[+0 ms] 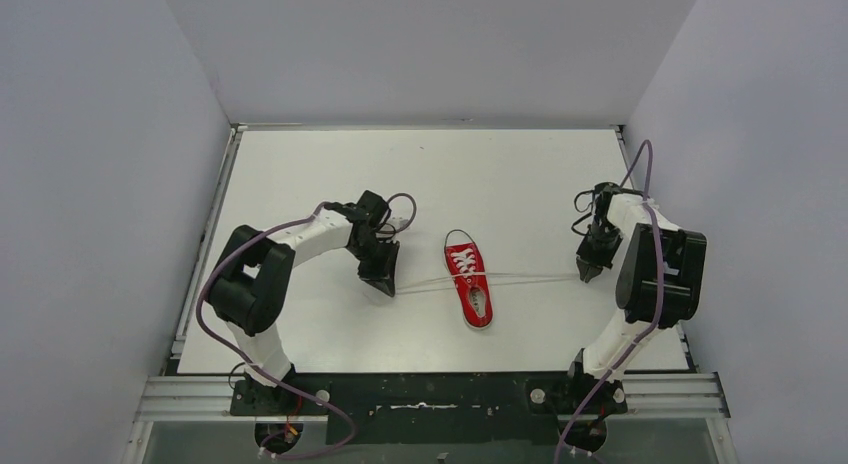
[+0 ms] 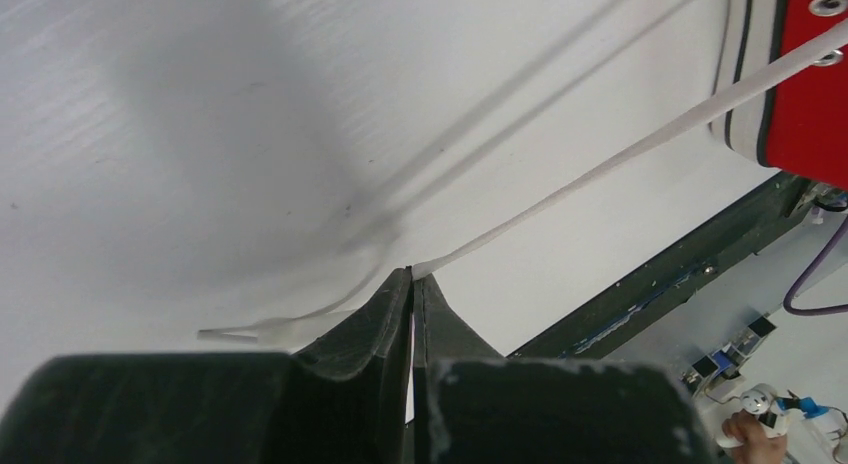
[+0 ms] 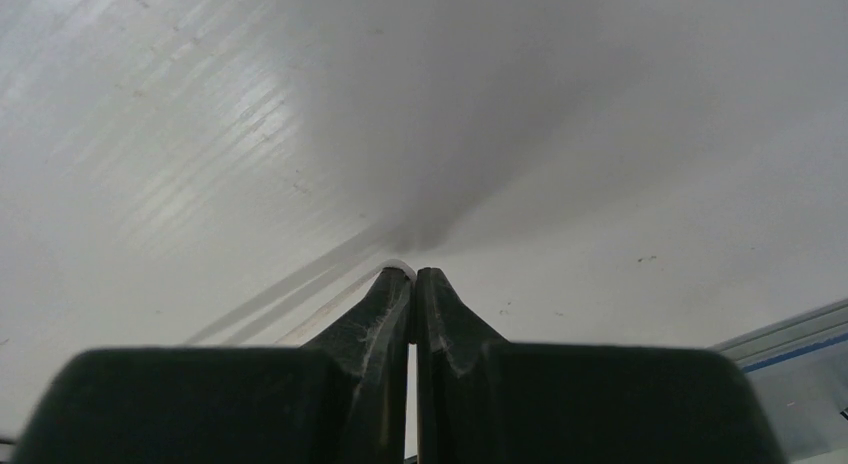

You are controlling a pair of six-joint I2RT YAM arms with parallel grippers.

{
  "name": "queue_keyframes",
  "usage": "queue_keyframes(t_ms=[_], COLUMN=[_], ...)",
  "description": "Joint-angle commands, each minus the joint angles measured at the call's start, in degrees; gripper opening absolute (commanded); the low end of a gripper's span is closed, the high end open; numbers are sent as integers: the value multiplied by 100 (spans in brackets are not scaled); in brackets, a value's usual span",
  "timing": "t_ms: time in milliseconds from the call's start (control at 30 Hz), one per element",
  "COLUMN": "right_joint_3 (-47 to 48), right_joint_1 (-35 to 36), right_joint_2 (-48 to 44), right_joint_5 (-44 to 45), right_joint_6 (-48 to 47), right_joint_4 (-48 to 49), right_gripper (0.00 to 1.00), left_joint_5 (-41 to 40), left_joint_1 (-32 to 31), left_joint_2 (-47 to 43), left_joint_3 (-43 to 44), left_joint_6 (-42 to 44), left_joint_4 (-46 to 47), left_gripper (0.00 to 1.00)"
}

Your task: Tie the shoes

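The small red sneaker with a white sole rim lies on the white table between the arms, toe toward the back. Its two white lace ends are pulled out taut to either side. My left gripper is shut on the left lace end to the left of the shoe. In the left wrist view the lace runs from the closed fingertips to the shoe's side, and its tip hangs loose. My right gripper is shut on the right lace end; the right wrist view shows the lace pinched at the fingertips.
Grey walls close in the table on the left, back and right. A dark metal rail with the arm bases runs along the near edge. Purple cables loop beside each arm.
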Motion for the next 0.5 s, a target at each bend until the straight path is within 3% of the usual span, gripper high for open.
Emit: queue_keyframes(t_ms=[0,200,233,300,367,467], right_joint_3=[-53,-284,-258,-175,-98,24], right_joint_1=[-163,-114,-77,41,192,507], right_joint_2=[120,-286,-324,-415,-572,-1008], right_joint_5=[446,-978,-1149,-1298,-1352,-1318], right_joint_6=[-21,-560,-664,-906,-1052,-1137], right_joint_4=[353,719,661,446,190,-125], right_gripper=[0,0,0,0,15,49], left_joint_5=[23,460,519,543,581,626], left_joint_1=[154,149,149,143,141,127], left_joint_2=[-26,-200,-272,-448,-717,-1274], left_joint_3=[-124,-73,-64,-50,-106,-413], left_joint_6=[185,352,384,467,607,742], left_joint_4=[45,81,103,82,153,574], left_gripper=[0,0,4,27,38,52])
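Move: Both grippers are shut on the laces, pulled out low on either side of the red shoe. From the left hand, the lace crossing on the shoe lies about 15 cm right, 3 cm ahead; the shoe's middle is also 15 cm right, 1 cm ahead. From the right hand, that crossing is roughly 23 cm left and 1 cm ahead, the shoe's middle 23 cm left and 1 cm back. Both hands open and release the laces, the right shifting about 4 cm left towards the shoe, the left rising slightly. ##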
